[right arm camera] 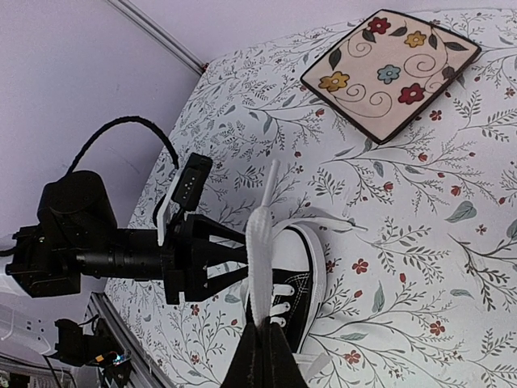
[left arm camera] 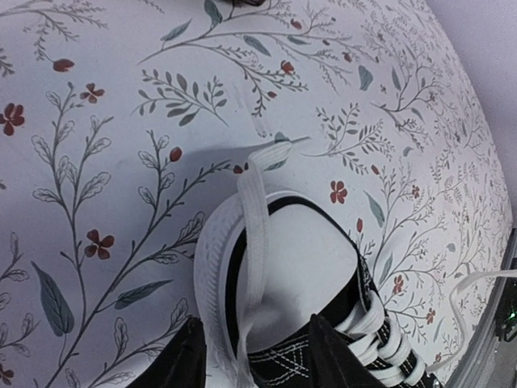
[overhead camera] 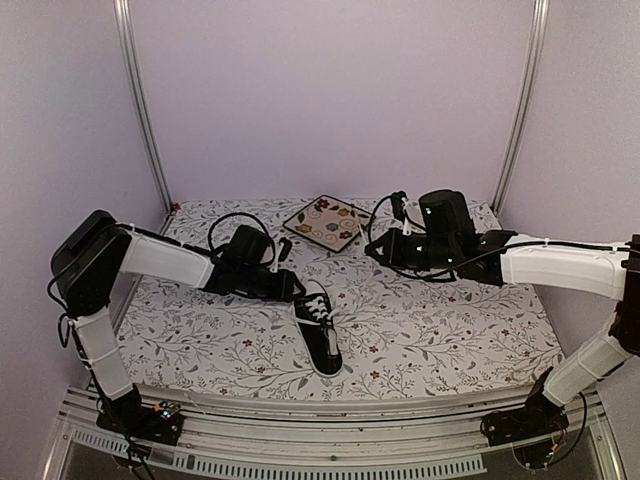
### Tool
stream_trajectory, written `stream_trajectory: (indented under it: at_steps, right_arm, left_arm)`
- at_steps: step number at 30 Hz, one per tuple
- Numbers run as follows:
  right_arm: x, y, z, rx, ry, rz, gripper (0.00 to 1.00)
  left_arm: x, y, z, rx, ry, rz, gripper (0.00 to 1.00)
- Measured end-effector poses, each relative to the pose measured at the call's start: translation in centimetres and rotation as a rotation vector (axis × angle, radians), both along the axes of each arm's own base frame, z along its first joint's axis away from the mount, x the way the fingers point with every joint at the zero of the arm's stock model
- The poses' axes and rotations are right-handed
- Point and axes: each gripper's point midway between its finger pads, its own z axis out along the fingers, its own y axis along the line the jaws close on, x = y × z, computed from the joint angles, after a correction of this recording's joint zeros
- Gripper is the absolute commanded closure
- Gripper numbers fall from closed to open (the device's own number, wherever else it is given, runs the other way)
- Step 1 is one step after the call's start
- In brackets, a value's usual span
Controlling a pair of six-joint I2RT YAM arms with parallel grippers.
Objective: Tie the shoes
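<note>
The shoe (overhead camera: 320, 335), a small black sneaker with white laces, lies mid-table with its white toe cap (left arm camera: 303, 259) pointing away from the arm bases. My left gripper (overhead camera: 296, 290) sits low at the toe, open, its fingers (left arm camera: 184, 356) at the toe cap's side. A flat white lace (left arm camera: 252, 234) runs loose over the cap between them. My right gripper (right arm camera: 262, 330) is shut on another stretch of lace (right arm camera: 260, 259) and holds it raised above the shoe (right arm camera: 303, 279). In the top view the right gripper (overhead camera: 373, 250) hangs beyond and to the right of the shoe.
A square floral plate (overhead camera: 325, 222) lies at the back of the patterned tablecloth, also shown in the right wrist view as the plate (right arm camera: 388, 73). A loose lace end (left arm camera: 477, 279) trails off the shoe's side. Metal frame posts (overhead camera: 140, 100) stand at both back corners.
</note>
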Motion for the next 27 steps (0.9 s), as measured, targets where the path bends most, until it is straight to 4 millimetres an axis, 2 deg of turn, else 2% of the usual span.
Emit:
stream_trajectory:
  at_steps: [7, 14, 21, 27]
  right_arm:
    - [-0.1, -0.1, -0.3, -0.004, 0.004, 0.000, 0.98]
    - [-0.1, -0.1, -0.3, -0.004, 0.005, 0.001, 0.98]
    - [-0.1, 0.0, -0.2, -0.003, 0.005, 0.003, 0.98]
    - [-0.2, -0.1, -0.2, -0.003, 0.003, 0.003, 0.98]
  left_arm:
    - [0.7, -0.5, -0.2, 0.001, -0.002, -0.001, 0.74]
    - [0.9, -0.4, -0.5, 0.010, -0.003, -0.001, 0.76]
    - [1.3, -0.6, -0.7, 0.012, -0.006, 0.003, 1.00]
    - [1.4, -0.5, -0.5, 0.010, -0.011, 0.007, 1.00]
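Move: The slack stretch of white lace beside the toe lies almost between the left gripper's part-open fingertips, about 1 cm ahead and 1 cm below. The shoe's white toe cap is some 2 cm to the right and 3 cm down, with the shoe's middle roughly 10 cm back and 4 cm right; the patterned square mat is about 25 cm ahead and 6 cm right. From the right gripper this lace is about 14 cm left, 3 cm ahead and 15 cm lower. Ease the left gripper forward about 1.5 cm, low along the left side of the toe, drifting only slightly right and down with the wrist held steady. Close the part-open fingers fully on the way, so that their tips pinch the loose lace beside the toe cap. Hold the right gripper still, shut on its own piece of lace. ##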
